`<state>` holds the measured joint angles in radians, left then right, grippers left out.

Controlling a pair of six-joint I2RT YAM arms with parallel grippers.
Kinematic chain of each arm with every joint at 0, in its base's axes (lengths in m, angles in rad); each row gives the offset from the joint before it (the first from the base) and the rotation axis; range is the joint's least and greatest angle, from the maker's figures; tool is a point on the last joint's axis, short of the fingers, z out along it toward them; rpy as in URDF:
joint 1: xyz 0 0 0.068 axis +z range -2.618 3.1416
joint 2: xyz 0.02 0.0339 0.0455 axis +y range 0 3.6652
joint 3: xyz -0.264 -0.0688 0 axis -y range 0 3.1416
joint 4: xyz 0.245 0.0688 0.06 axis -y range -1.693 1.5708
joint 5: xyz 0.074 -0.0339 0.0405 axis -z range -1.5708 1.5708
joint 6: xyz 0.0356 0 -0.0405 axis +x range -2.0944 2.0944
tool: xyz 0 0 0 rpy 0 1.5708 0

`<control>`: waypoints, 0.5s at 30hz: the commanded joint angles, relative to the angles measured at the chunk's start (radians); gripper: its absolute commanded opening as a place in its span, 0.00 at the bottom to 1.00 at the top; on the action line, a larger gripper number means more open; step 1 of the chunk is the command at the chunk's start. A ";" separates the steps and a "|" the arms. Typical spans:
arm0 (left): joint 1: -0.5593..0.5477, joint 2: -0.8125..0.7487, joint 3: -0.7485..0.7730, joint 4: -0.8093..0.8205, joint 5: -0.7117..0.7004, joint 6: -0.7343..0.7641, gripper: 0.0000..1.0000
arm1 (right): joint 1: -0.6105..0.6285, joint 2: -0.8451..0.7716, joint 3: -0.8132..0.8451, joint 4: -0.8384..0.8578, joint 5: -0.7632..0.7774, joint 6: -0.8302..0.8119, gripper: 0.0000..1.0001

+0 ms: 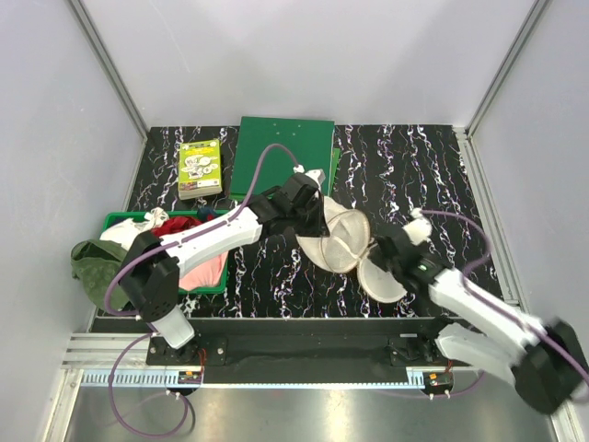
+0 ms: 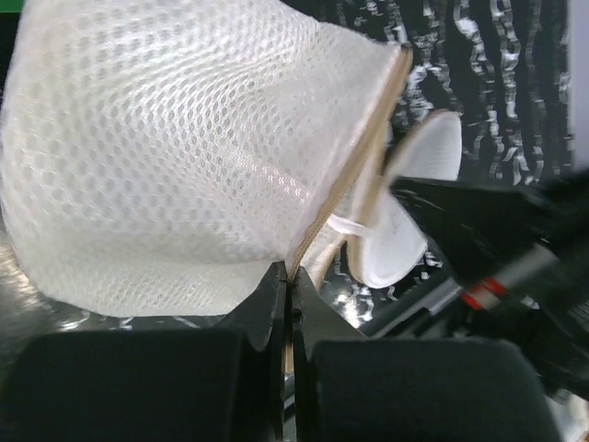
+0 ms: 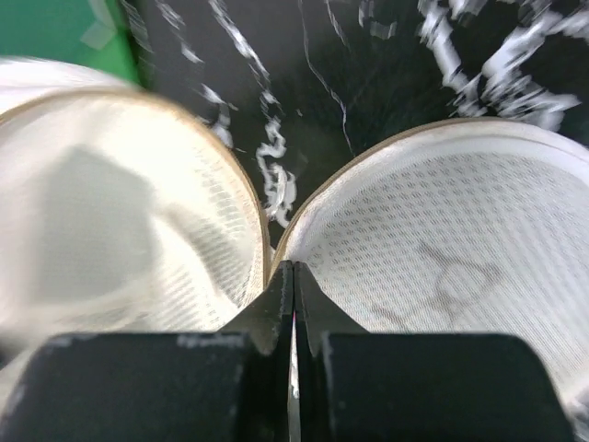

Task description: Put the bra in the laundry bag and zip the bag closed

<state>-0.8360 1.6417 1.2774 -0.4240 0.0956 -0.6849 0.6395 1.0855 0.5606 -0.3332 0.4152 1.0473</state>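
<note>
The laundry bag [image 1: 342, 241] lies open at mid-table, a cream mesh pouch with two disc halves spread apart. My left gripper [image 1: 316, 214] is shut on the zip rim of the far half [image 2: 184, 157], pinching the tan edge at the fingertips [image 2: 290, 274]. My right gripper [image 1: 390, 255] is shut at the join between the two halves [image 3: 294, 269]. The right half [image 3: 451, 267] shows the black outline print. The bra [image 1: 208, 270], light pink, lies in the green basket under the left arm, partly hidden.
The green plastic basket [image 1: 117, 219] at the left holds a red cloth [image 1: 180, 224] and white items. An olive-green garment [image 1: 92, 262] hangs over its left side. A green board [image 1: 283, 155] and a small box [image 1: 200, 168] lie at the back.
</note>
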 commanded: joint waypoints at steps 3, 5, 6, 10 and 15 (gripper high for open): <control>-0.021 0.029 0.068 0.137 0.081 -0.132 0.00 | 0.003 -0.527 0.019 -0.390 0.163 -0.127 0.00; -0.023 0.041 0.072 0.172 0.076 -0.159 0.00 | 0.002 -0.643 0.031 -0.450 0.168 -0.129 0.00; -0.022 0.067 0.083 0.175 0.076 -0.172 0.00 | 0.002 -0.670 0.022 -0.454 0.143 -0.128 0.00; -0.021 0.135 0.135 0.177 0.090 -0.177 0.00 | 0.002 -0.610 0.024 -0.526 0.142 -0.020 0.00; -0.018 0.164 0.148 0.154 0.064 -0.154 0.00 | 0.002 -0.541 0.047 -0.610 0.217 0.081 0.00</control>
<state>-0.8562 1.7996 1.3769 -0.2947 0.1581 -0.8398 0.6392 0.5156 0.5777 -0.8299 0.5293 1.0306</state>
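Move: Both hands already pinch the laundry bag. The open mouth's middle lies about 6 cm to the left hand's right and 2 cm back, some 4 cm lower; from the right hand it is about 8 cm left, 1 cm ahead and about 3 cm up. The round lid flap hangs about 8 cm back and 2 cm right of the right hand, 4 cm lower. The green board's middle is roughly 21 cm ahead and 11 cm left of the left hand, 13 cm below. Up fast, back and to the right swings the right hand, climbing about 11 cm with its fingers tipping up some 20 degrees, then sinking roughly 5 cm and tipping partly back down, still pinching the zip edge beside the flap. The left hand keeps its pinch on the mouth's rim and travels about 5.5 cm right along with it, rising slightly and coming down again. ##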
